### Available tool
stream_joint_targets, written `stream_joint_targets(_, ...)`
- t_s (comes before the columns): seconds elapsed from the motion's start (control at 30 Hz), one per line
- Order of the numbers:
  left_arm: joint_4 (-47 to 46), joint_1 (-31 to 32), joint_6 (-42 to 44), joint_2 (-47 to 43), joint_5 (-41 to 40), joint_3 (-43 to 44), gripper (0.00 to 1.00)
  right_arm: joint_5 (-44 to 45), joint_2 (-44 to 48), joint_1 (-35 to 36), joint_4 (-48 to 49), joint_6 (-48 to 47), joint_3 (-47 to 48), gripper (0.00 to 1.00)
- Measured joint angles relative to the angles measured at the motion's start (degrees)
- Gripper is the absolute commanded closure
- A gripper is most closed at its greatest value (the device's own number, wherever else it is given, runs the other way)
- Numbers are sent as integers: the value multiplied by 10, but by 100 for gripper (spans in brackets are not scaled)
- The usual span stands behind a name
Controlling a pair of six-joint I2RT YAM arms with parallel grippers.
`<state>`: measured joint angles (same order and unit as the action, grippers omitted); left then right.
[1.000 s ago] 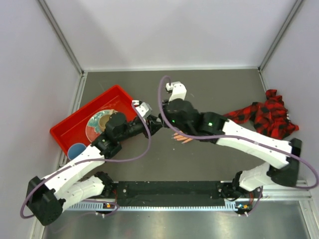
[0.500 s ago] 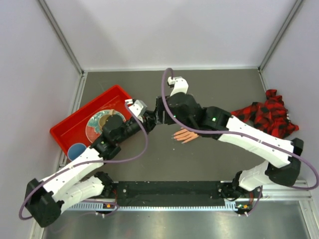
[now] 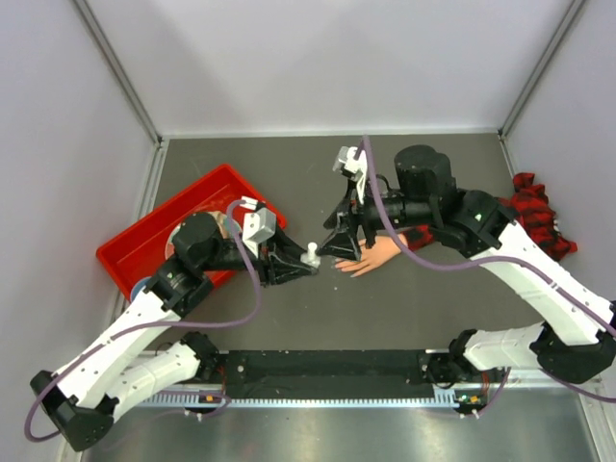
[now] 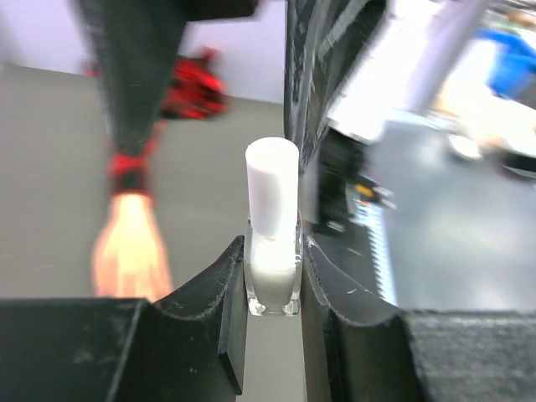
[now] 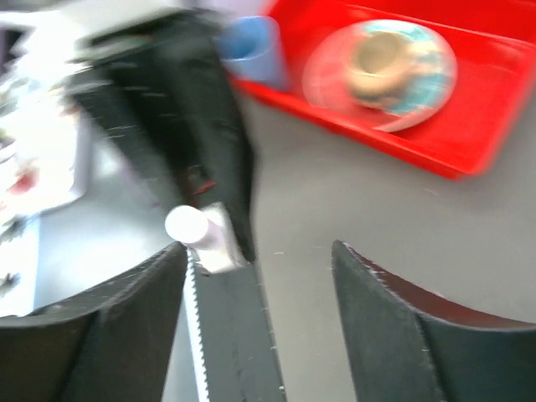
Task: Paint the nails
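Observation:
My left gripper [image 3: 296, 264] is shut on a small clear bottle [image 4: 273, 270] with a white cap [image 3: 312, 255], held upright well above the table. The right gripper [image 3: 341, 243] hangs open just right of the cap, its jaws wide apart. In the right wrist view the bottle [image 5: 203, 237] sits by the left finger. The peach fake hand [image 3: 372, 254] lies flat behind both grippers, fingers pointing left. Its nails are small but visible. The red-and-black plaid sleeve [image 3: 535, 216] trails off to the right.
A red tray [image 3: 138, 252] at the left holds a patterned plate [image 5: 381, 74] and a blue cup [image 5: 251, 48]. The black base rail [image 3: 327, 366] runs along the near edge. Grey walls enclose the table on three sides.
The right gripper has opened wide and its arm has lifted off the fake hand, uncovering it. The left arm carried the bottle nearer.

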<state>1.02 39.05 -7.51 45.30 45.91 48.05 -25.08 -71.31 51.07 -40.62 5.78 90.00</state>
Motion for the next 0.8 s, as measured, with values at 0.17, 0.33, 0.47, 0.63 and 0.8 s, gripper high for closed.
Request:
stream_joint_targets(0.17,24,0,-5,32,103,19,100,-170,-1,-16,5,-38,0,47)
stream_joint_targets(0.33,29,0,-7,41,142,25,100,-236,-2,-16,9,-48,-4,60)
stream_joint_targets(0.47,29,0,-8,45,153,25,100,-250,-10,-16,11,-45,-4,60)
stream_joint_targets(0.63,28,0,-10,50,161,25,100,-257,-20,-16,17,-37,-4,65)
stream_joint_targets(0.8,26,0,-10,50,159,25,100,-265,-32,-16,17,-33,-4,69)
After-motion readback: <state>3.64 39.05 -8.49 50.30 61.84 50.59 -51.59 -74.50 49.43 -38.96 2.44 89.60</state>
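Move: The right hand's wide-open fingers have the white cap of the polish bottle about 3 cm to their left, 2 cm back and roughly 1 cm up. Below that hand by some 28 cm lie the dummy hand, about 11 cm to its right and 4 cm back, and the red tray, its middle about 33 cm to its left and level with it. The left hand still pinches the bottle, whose cap stands about 2 cm above its fingertips and 1 cm to the right. Back towards its own base by about 5.5 cm, the right hand swings some 25 degrees counter-clockwise, then creeps a centimetre left and slightly down, narrowing its fingers to under half their starting gap to bracket the cap. The left hand draws back too, nearly 4 cm, turning clockwise about 15 degrees, then holds the pinched bottle steady. ##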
